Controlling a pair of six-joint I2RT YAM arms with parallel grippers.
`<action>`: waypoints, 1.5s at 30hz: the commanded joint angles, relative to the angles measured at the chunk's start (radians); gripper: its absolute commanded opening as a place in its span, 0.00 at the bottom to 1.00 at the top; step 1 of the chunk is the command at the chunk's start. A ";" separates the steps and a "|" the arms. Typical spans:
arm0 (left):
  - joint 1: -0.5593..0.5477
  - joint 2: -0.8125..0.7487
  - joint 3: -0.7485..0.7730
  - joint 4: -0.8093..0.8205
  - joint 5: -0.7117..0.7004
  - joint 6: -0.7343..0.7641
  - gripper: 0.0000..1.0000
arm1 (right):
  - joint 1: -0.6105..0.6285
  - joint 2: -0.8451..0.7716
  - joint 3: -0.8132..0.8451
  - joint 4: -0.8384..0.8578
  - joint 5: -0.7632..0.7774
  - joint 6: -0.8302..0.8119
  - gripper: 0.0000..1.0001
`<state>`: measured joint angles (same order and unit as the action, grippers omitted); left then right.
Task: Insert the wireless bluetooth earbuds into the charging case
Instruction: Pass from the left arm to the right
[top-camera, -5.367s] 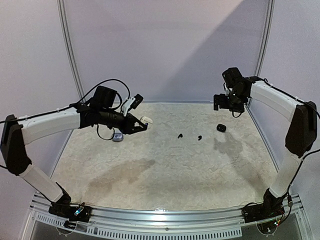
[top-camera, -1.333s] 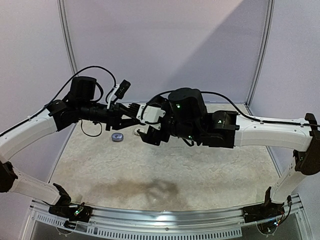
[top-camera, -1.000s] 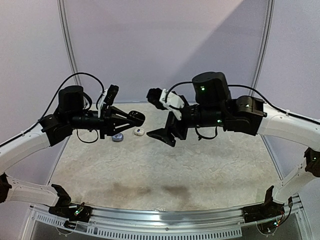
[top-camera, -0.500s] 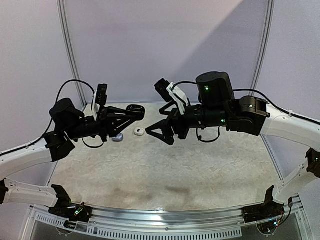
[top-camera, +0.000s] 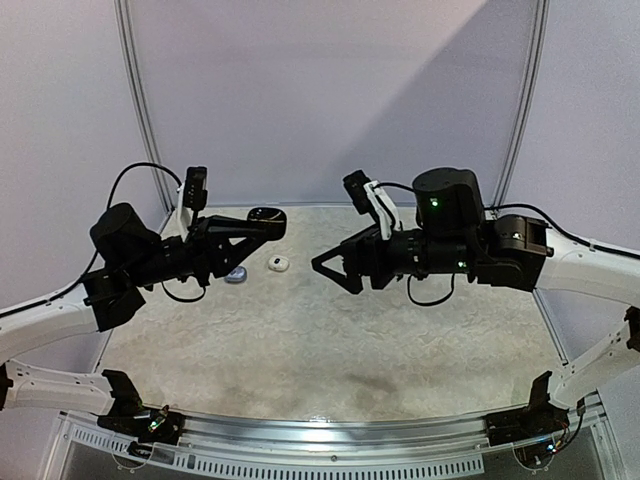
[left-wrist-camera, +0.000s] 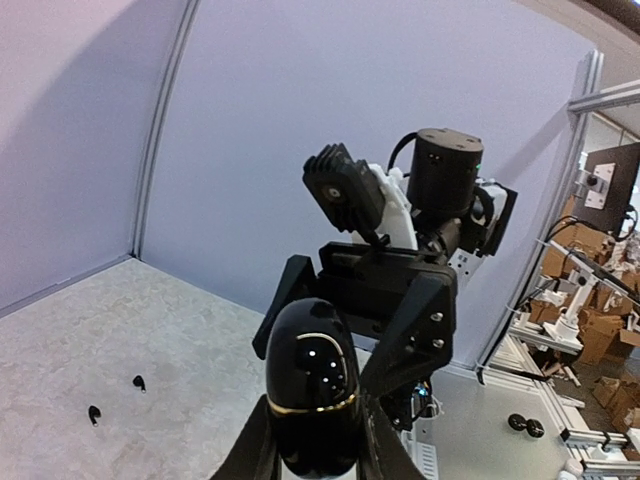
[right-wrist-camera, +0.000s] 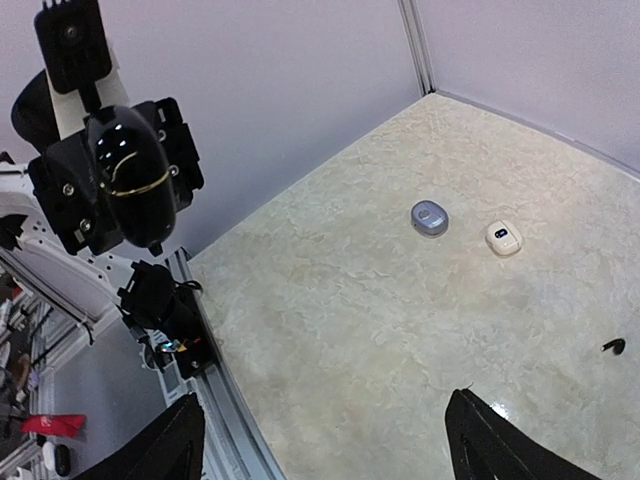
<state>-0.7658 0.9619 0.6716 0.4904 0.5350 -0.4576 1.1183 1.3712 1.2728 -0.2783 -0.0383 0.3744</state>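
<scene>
My left gripper (top-camera: 263, 221) is shut on a glossy black charging case (top-camera: 266, 215) with a gold seam, held high above the table. In the left wrist view the black case (left-wrist-camera: 310, 395) stands upright between the fingers. Facing it at a short gap is my right gripper (top-camera: 335, 274), open and empty; in its own view it (right-wrist-camera: 330, 450) shows only two spread fingertips (right-wrist-camera: 487, 447). Two tiny black earbuds (left-wrist-camera: 93, 413) (left-wrist-camera: 138, 382) lie on the table. The right wrist view shows one black earbud (right-wrist-camera: 613, 346). In the top view my right arm hides them.
A white case (top-camera: 278, 263) and a grey case (top-camera: 236, 274) lie side by side at the back left of the mottled table (top-camera: 300, 350). Both show from the right wrist as white case (right-wrist-camera: 502, 237) and grey case (right-wrist-camera: 430, 216). A metal rail (top-camera: 320, 432) edges the front.
The two grippers have drawn apart after meeting mid-air. The left one keeps the black case and has tilted it up; the right arm has slid right and lower.
</scene>
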 joint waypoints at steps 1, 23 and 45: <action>-0.043 -0.041 0.026 -0.072 0.037 -0.005 0.00 | 0.006 -0.082 -0.109 0.156 -0.007 0.089 0.83; -0.043 -0.052 -0.003 0.077 0.074 0.160 0.00 | -0.014 -0.002 0.110 0.170 -0.290 -0.086 0.84; -0.096 0.000 0.057 0.122 0.084 0.146 0.00 | 0.020 0.103 0.160 0.320 -0.380 -0.027 0.60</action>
<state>-0.8448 0.9688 0.7341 0.5770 0.6361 -0.2920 1.1259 1.4536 1.4033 0.0086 -0.4015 0.3405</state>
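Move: The black charging case, held in the left fingers and poking about 2 cm out to the right past the hand point, is some 10 cm left of the open right hand, nearly level with it fore and aft, and 7 cm above it. On the table, about 31 cm below the right hand, lie the white case some 23 cm ahead and 16 cm left, and the blue case about 21 cm ahead and 27 cm left. From the left hand, the right gripper is about 12 cm to the right and 6 cm lower. The right hand climbs about 10 cm while drawing back some 5 cm, then goes left towards the black case and sinks slightly, its fingers tipping up towards level, swinging counter-clockwise by about 20 degrees and closing partway, still wide apart. The left hand keeps its pinch on the case and takes it back and up about 4 cm each, rolling its forward side up some 15 degrees so that the case faces the coming fingers. ##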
